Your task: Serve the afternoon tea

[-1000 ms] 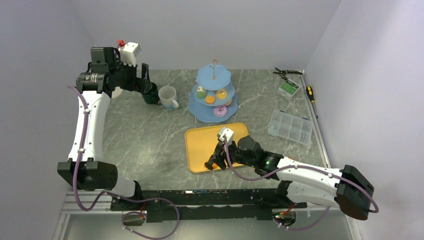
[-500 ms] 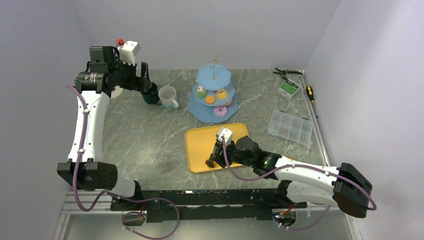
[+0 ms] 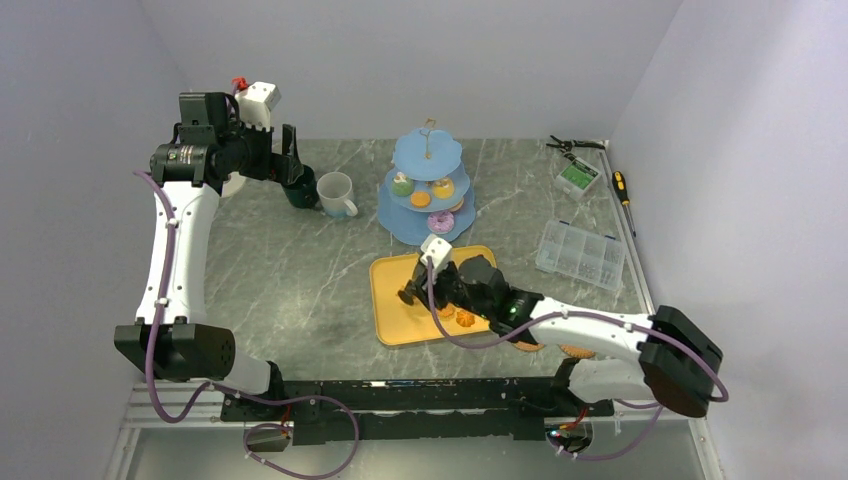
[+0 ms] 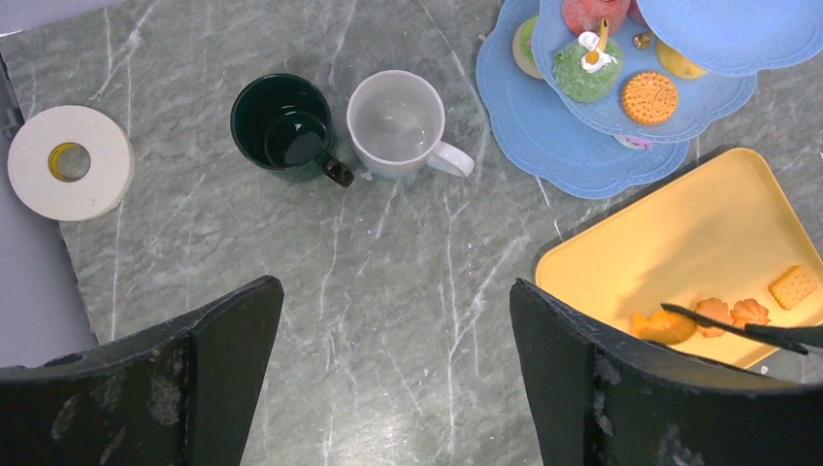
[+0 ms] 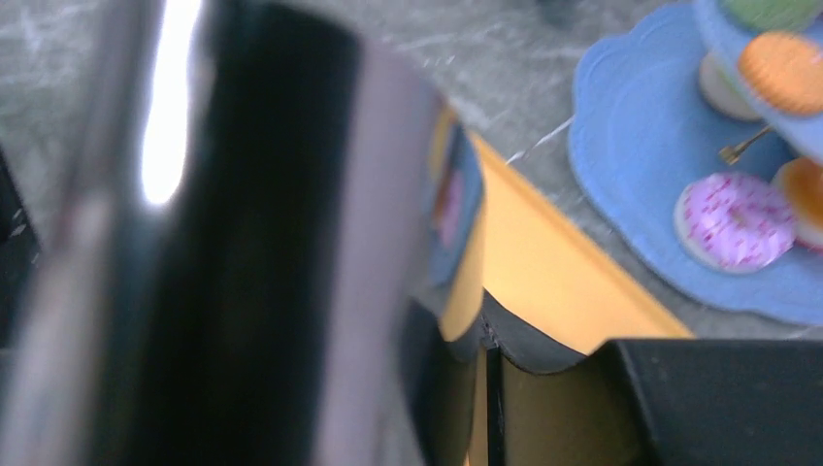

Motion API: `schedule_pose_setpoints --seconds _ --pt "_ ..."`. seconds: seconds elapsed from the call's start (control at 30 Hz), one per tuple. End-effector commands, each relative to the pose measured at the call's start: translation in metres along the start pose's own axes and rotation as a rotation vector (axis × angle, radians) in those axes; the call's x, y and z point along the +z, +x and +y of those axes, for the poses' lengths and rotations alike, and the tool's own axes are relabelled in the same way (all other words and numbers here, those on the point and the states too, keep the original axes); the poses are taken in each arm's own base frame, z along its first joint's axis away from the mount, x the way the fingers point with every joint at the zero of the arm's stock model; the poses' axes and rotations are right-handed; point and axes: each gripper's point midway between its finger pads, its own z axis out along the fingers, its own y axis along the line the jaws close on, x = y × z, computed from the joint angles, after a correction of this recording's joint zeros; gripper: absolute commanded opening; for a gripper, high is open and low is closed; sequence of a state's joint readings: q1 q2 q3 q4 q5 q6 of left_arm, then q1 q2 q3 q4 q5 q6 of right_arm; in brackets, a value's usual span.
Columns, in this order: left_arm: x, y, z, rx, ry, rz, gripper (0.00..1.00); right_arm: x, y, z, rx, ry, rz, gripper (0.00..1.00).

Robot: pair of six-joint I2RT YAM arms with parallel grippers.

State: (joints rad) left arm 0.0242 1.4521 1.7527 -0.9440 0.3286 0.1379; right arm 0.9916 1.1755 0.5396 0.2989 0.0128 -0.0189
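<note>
The light-blue three-tier stand [image 3: 400,226] [image 4: 543,146] [image 5: 631,146] carries a pink doughnut [image 3: 441,222] [image 5: 735,221], a green cupcake [image 4: 587,73] and an orange biscuit [image 4: 648,96]. Left of it stand the white mug [image 3: 337,193] [image 4: 396,121] and the dark green mug [image 4: 283,126]. My left gripper [image 3: 293,165] [image 4: 396,320] hangs open high above the mugs, holding nothing. My right gripper [image 3: 440,290] [image 5: 490,379] is shut on the black tongs [image 5: 252,243], low over the yellow tray [image 3: 395,285]. In the left wrist view the tongs' tips [image 4: 738,328] reach an orange biscuit [image 4: 660,327]; whether they pinch it I cannot tell.
More orange biscuits [image 3: 456,316] [image 4: 730,313] lie on the tray's near side. A white tape roll [image 4: 70,160] sits at the far left. A clear parts box [image 3: 580,255], a green box [image 3: 577,177], pliers [image 3: 575,145] and a screwdriver [image 3: 622,188] line the right edge.
My right arm has swung the tongs away from me, from the tray's near edge to over its middle, uncovering biscuits, and its jaws have narrowed. The left arm has stayed still.
</note>
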Motion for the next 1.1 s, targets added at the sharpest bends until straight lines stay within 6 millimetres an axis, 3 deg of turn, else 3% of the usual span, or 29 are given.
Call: schedule_pose_setpoints --seconds 0.0,0.3,0.53,0.8,1.07 --pt "-0.007 -0.015 -0.001 0.021 0.003 -0.052 0.93 0.021 -0.087 -0.032 -0.047 0.100 -0.249 0.32" --pt "-0.006 -0.014 0.001 0.026 -0.003 -0.049 0.93 0.082 -0.098 -0.085 -0.073 0.290 -0.323 0.31" --pt "0.001 -0.007 0.005 0.028 -0.009 -0.025 0.93 0.100 -0.095 -0.118 -0.083 0.484 -0.381 0.31" --pt "0.003 -0.006 0.005 0.029 -0.006 -0.018 0.93 0.111 -0.096 -0.122 -0.080 0.531 -0.427 0.33" --pt "0.005 -0.005 0.005 0.027 -0.004 -0.011 0.93 0.139 -0.075 -0.133 -0.077 0.583 -0.397 0.43"
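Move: The right hand already grips the metal tongs, with the orange fish-shaped biscuit between their tips, and the blue tiered stand lies about 22 cm ahead of it, nearly straight on. On the stand's near side, the round orange biscuit on the middle tier is some 20 cm ahead and 1 cm left, the purple doughnut on the bottom plate about 18 cm ahead and 3 cm right. The yellow tray spreads some 13 cm beneath the hand. From the left hand, the stand is roughly 32 cm right and 5 cm ahead. Keeping its grip on the tongs and the fish biscuit in their tips, the right hand swings quickly forward about 18 cm and drifts some 5 cm left, from over the yellow tray towards the left front of the tiered stand. It rises a couple of centimetres at first, dips back to about its starting height and ends near it, slowing as it nears the stand while the wrist turns clockwise and tips the fingers upward, each by some 25 degrees. ##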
